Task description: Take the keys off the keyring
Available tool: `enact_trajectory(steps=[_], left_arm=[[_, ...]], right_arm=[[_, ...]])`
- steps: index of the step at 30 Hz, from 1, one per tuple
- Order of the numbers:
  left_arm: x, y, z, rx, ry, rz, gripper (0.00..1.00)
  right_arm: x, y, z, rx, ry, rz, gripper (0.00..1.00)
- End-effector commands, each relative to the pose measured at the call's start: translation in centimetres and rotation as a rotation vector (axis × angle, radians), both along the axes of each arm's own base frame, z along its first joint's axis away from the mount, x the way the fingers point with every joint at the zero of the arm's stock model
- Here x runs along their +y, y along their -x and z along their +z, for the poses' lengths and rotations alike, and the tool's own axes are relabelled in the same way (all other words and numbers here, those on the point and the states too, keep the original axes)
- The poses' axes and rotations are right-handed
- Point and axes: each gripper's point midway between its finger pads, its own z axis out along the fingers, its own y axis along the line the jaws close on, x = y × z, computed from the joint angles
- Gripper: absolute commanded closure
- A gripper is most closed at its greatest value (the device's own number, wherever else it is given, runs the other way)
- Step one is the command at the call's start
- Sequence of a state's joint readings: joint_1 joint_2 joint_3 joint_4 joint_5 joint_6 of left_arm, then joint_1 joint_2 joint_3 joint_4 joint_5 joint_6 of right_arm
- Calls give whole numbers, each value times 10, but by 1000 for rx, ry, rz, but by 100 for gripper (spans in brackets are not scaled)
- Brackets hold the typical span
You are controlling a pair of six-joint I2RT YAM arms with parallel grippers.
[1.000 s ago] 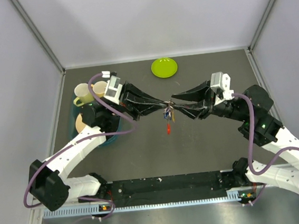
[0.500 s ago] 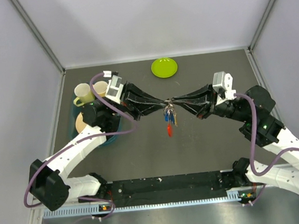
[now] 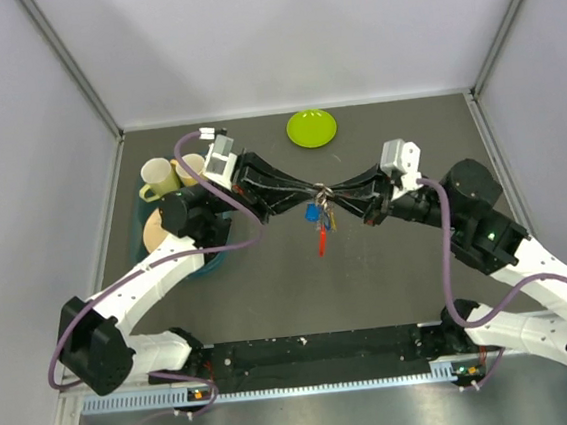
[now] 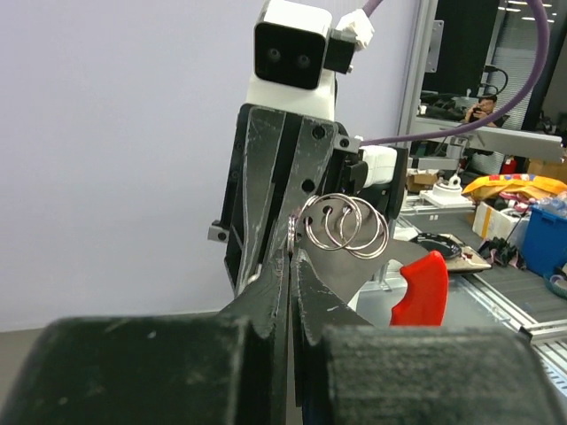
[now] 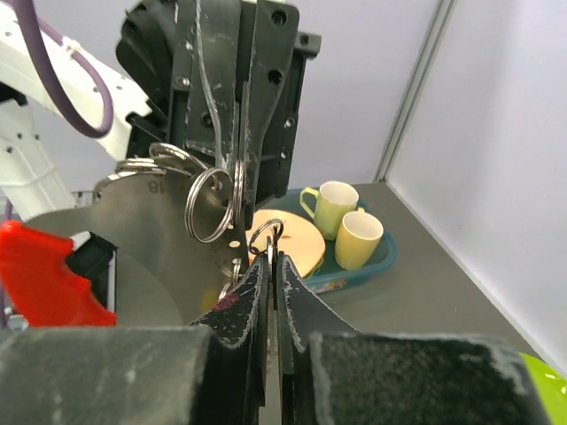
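Note:
The keyring (image 4: pixel 345 226) is a cluster of linked silver wire rings held in the air between both grippers. My left gripper (image 4: pixel 291 252) (image 3: pixel 311 189) is shut on one ring, seen edge-on. My right gripper (image 5: pixel 273 257) (image 3: pixel 335 188) faces it tip to tip. It is shut on a thin silver key seen edge-on, with a small ring (image 5: pixel 266 236) through its top. The keys (image 3: pixel 319 219) hang below the tips: a blue one (image 3: pixel 311 213) and an elongated red one (image 3: pixel 320 241). The red head also shows in both wrist views (image 4: pixel 421 288) (image 5: pixel 44 274).
A lime-green dish (image 3: pixel 312 127) lies at the back of the table. At the left, a teal tray (image 3: pixel 206 267) holds two pale yellow cups (image 3: pixel 158 176) (image 3: pixel 191 167) and an orange plate (image 3: pixel 151 233), partly under my left arm. Grey walls close in the sides.
My right gripper went from open to shut on the key bunch and moved left toward the left gripper. The left gripper stayed shut and shifted slightly.

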State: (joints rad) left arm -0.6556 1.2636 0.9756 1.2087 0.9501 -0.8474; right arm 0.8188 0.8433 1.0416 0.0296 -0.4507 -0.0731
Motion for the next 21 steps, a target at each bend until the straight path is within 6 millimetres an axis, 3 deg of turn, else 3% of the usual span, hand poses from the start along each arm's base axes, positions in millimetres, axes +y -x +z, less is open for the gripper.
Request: enact_trajectory(steps=[1,7,10,11,14,15,17,20,21], left_arm=[[5,-1,14,-1,71,30,100],[6,-1,14,8,70,29,100],[6,-1,12,-6,60,37,100],[6,-1,10,-7,52,44,100],[7,-17,-11,25,-16,120,100],[9,-29,-27,74,-57,156,100],[14,-39,-37,82,-83,220,100],[20,-73,-74,170,-212,371,100],[24,-93,-75,192,-227,472,100]], right_arm=[[1,-2,16,-54,-1,-41,100],[-11,-28,20,-30,-31,-205,100],[-26,-52,14,1,-43,-364,100],[-40,-68,9,26,-48,-479,100],[-66,-93,-3,84,-57,-663,100],[-71,-97,-8,121,-67,-686,100],[-81,-105,-23,185,-54,-728,100],[-102,-124,-56,329,-58,-828,100],[-114,-131,-68,393,-79,-876,100]])
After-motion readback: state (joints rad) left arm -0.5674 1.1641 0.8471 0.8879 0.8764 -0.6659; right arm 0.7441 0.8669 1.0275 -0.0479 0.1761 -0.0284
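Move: The right fingers are already shut on the key's small ring, with the keyring in the left fingers about 2 cm to their left and 1 cm below. The scraper's red handle hangs some 10 cm back from the right hand and 4 cm lower, about 2 cm to its left. The green plate lies on the table about 24 cm ahead, 3 cm right and 40 cm below. From the left hand, the pinched key is about 3 cm to the right, level with it. Right, still pinching the key, swings 13 cm forward-right from the keyring; left moves 7 cm down and forward. ##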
